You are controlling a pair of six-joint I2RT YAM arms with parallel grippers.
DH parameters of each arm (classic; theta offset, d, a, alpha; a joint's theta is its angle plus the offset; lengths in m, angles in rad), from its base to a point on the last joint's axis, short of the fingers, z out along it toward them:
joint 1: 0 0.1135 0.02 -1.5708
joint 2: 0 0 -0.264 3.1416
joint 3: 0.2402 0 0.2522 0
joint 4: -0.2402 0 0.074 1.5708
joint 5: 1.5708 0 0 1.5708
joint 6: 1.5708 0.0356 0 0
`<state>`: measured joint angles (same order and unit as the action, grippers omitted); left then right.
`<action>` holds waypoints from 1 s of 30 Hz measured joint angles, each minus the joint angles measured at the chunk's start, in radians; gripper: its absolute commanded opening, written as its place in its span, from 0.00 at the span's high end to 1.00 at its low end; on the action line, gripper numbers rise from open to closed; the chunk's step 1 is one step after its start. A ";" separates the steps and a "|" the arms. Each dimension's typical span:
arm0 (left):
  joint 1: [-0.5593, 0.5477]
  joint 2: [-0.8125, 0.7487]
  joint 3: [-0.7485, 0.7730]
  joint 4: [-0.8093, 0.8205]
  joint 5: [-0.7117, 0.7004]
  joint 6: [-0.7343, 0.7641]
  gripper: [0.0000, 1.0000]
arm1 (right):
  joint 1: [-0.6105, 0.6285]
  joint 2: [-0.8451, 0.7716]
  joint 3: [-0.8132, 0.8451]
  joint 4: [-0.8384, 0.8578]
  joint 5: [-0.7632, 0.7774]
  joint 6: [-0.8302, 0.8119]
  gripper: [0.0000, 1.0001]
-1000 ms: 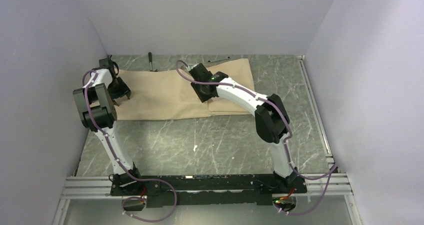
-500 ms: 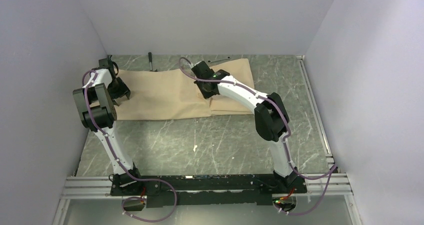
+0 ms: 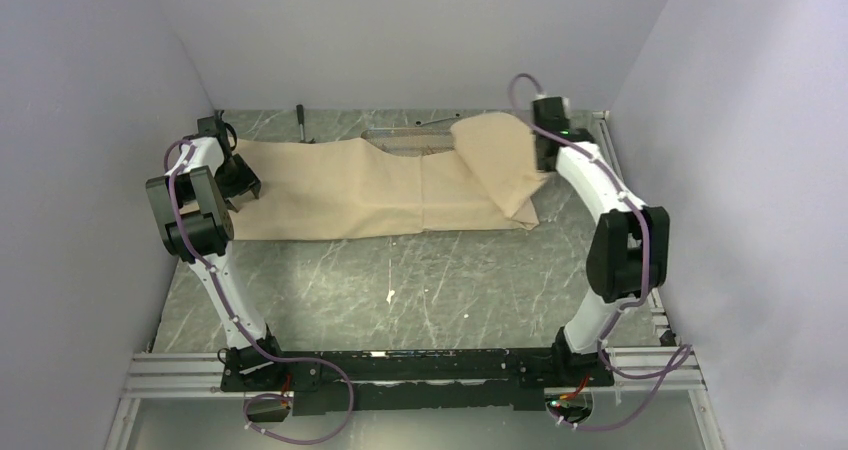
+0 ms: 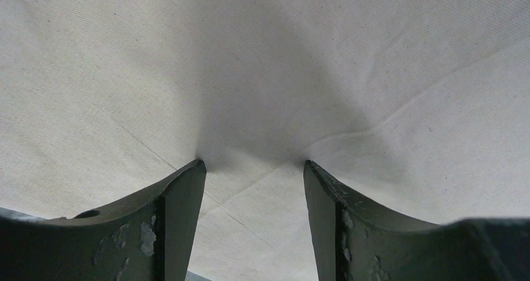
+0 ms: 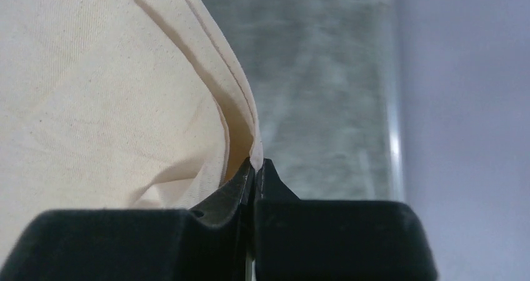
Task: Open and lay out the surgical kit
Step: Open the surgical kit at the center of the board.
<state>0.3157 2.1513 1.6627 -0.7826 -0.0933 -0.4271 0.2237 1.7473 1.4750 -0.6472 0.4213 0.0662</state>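
Observation:
The tan wrap (image 3: 340, 185) of the surgical kit lies spread across the back of the table. My right gripper (image 3: 543, 155) is shut on the edge of its right flap (image 3: 495, 155), which hangs lifted and pulled toward the right wall. In the right wrist view the jaws (image 5: 255, 163) pinch a doubled fold of the wrap (image 5: 94, 75). A narrow strip of the steel tray (image 3: 405, 138) shows behind the drawn-back flap. My left gripper (image 3: 243, 185) stands open with both fingertips pressed on the wrap's left part (image 4: 262, 56). Clamps, tweezers and gauze are hidden.
A dark-handled hammer (image 3: 300, 120) lies at the back edge, left of centre. A thin wrench (image 3: 432, 120) lies behind the tray. A metal rail (image 3: 625, 210) runs along the table's right side near the right arm. A white speck (image 3: 390, 295) sits on the marble tabletop.
My right gripper shut on the wrap at the middle, then swung to the back right, dragging the flap with it and uncovering the tray's edge. The left arm has not moved.

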 measured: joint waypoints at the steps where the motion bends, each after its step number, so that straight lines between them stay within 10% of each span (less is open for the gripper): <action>1: 0.000 0.000 0.000 -0.001 0.000 0.000 0.35 | -0.062 -0.008 -0.023 0.022 0.025 -0.009 1.00; 4: 0.001 0.000 0.001 -0.001 0.000 0.003 0.35 | -0.229 -0.001 -0.082 0.095 0.090 -0.043 0.99; 8: 0.002 0.006 0.011 -0.009 0.002 0.004 0.35 | -0.390 0.052 -0.105 0.149 0.155 -0.080 0.42; 10: 0.003 0.007 0.014 -0.012 0.003 0.004 0.35 | -0.432 0.076 -0.105 0.152 0.167 -0.087 0.33; 30: 0.006 0.021 0.041 -0.037 0.003 -0.001 0.34 | -0.376 0.124 -0.047 0.107 -0.235 0.095 0.28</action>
<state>0.3222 2.1723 1.7039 -0.8196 -0.0902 -0.4278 -0.1524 1.8717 1.4277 -0.5404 0.1867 0.1608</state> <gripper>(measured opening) 0.665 0.724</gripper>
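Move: The right hand already pinches the edge of the kit's folded right flap. The bare board where that edge is to go lies about 16 cm to its right, level with it, some 14 cm below. The kit's metal tray shows about 17 cm ahead and 29 cm to the left; the wrench lies about 23 cm ahead and 25 cm left. From the left hand, that bare board is roughly 93 cm to the right and level ahead. Sweep the right gripper some 20 cm right, sinking and drawing back a little and turning clockwise, to pull the pinched flap out over the bare board. Open the fingers wide near the end of the sweep to release the edge, come back left about 9 cm, then sink over the flap. Keep the left hand still, open fingertips resting on the left flap. ##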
